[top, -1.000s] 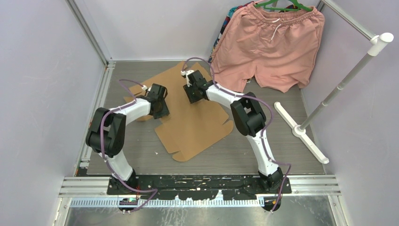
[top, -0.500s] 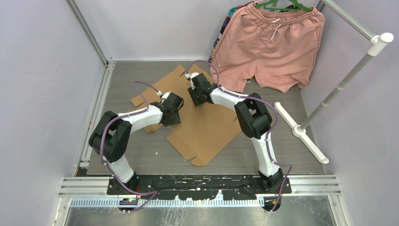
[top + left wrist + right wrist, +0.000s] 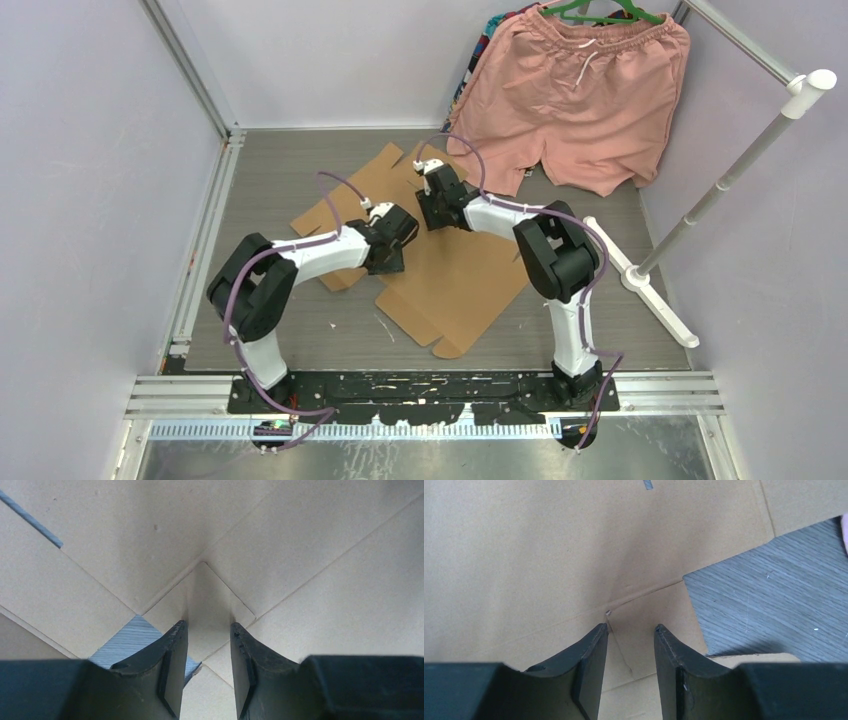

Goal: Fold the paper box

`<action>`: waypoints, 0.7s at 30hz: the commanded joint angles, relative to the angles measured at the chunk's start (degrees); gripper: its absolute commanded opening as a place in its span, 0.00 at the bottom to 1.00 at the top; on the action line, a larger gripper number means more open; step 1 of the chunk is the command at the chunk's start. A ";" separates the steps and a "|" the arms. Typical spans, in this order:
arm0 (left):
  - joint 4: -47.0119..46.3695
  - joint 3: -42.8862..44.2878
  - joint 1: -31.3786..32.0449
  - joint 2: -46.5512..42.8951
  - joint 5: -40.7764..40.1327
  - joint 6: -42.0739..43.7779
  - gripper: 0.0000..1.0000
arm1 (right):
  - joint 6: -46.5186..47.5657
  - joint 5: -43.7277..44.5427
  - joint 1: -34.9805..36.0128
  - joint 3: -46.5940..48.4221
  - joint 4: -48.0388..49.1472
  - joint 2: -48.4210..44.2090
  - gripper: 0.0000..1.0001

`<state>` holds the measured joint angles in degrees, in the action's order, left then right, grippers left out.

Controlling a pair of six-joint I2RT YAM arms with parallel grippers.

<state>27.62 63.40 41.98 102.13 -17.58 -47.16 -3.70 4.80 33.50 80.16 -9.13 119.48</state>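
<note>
The paper box (image 3: 455, 285) is a flat brown die-cut cardboard sheet lying skewed on the grey table (image 3: 290, 175). My left gripper (image 3: 388, 252) points down onto its left part, near a notch. In the left wrist view the left gripper (image 3: 207, 625) is open, with flat cardboard (image 3: 300, 555) and crease lines under the gap. My right gripper (image 3: 436, 208) points down onto the sheet's far part. It (image 3: 631, 626) is open too, over a crease corner of the cardboard (image 3: 549, 555). Neither holds anything.
Pink shorts (image 3: 575, 100) hang on a hanger at the back right. A white rack pole (image 3: 740, 165) and its foot (image 3: 640, 280) stand right of the sheet. A metal rail (image 3: 205, 230) edges the table on the left. Bare table (image 3: 774, 590) shows beside the right fingers.
Both grippers have moved right, and the cardboard sheet has slid right and a little nearer with them. The sheet stays flat.
</note>
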 commanded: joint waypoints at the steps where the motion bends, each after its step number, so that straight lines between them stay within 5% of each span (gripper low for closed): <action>1: -1.83 1.95 3.41 3.17 4.46 -3.28 0.37 | -4.26 -3.59 0.83 -5.07 -10.98 2.35 0.45; 21: 1.22 -3.90 -3.83 -5.12 0.13 0.36 0.38 | -12.81 -5.06 11.40 -19.77 -9.75 -6.51 0.45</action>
<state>31.07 61.04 39.16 99.37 -16.95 -47.51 -10.76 8.05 39.40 65.49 -4.86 109.75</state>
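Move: The paper box lies flat under both grippers. Its middle is about 5 cm ahead and 6 cm right of the left hand, and 5 cm back and 4 cm left of the right hand, roughly 1 cm lower. From the left hand the near corner is some 18 cm back and 13 cm right. From the right hand the right corner is some 10 cm back and 20 cm right. Keep both half-open grippers low with fingertips on the paper box and swing it round. Draw the right hand back about 7 cm, gathering speed, drifting slightly right at first, then left again. Slide the left hand a couple of centimetres right and back, then reverse it some 4 cm to the left, the fingers keeping their gaps. ##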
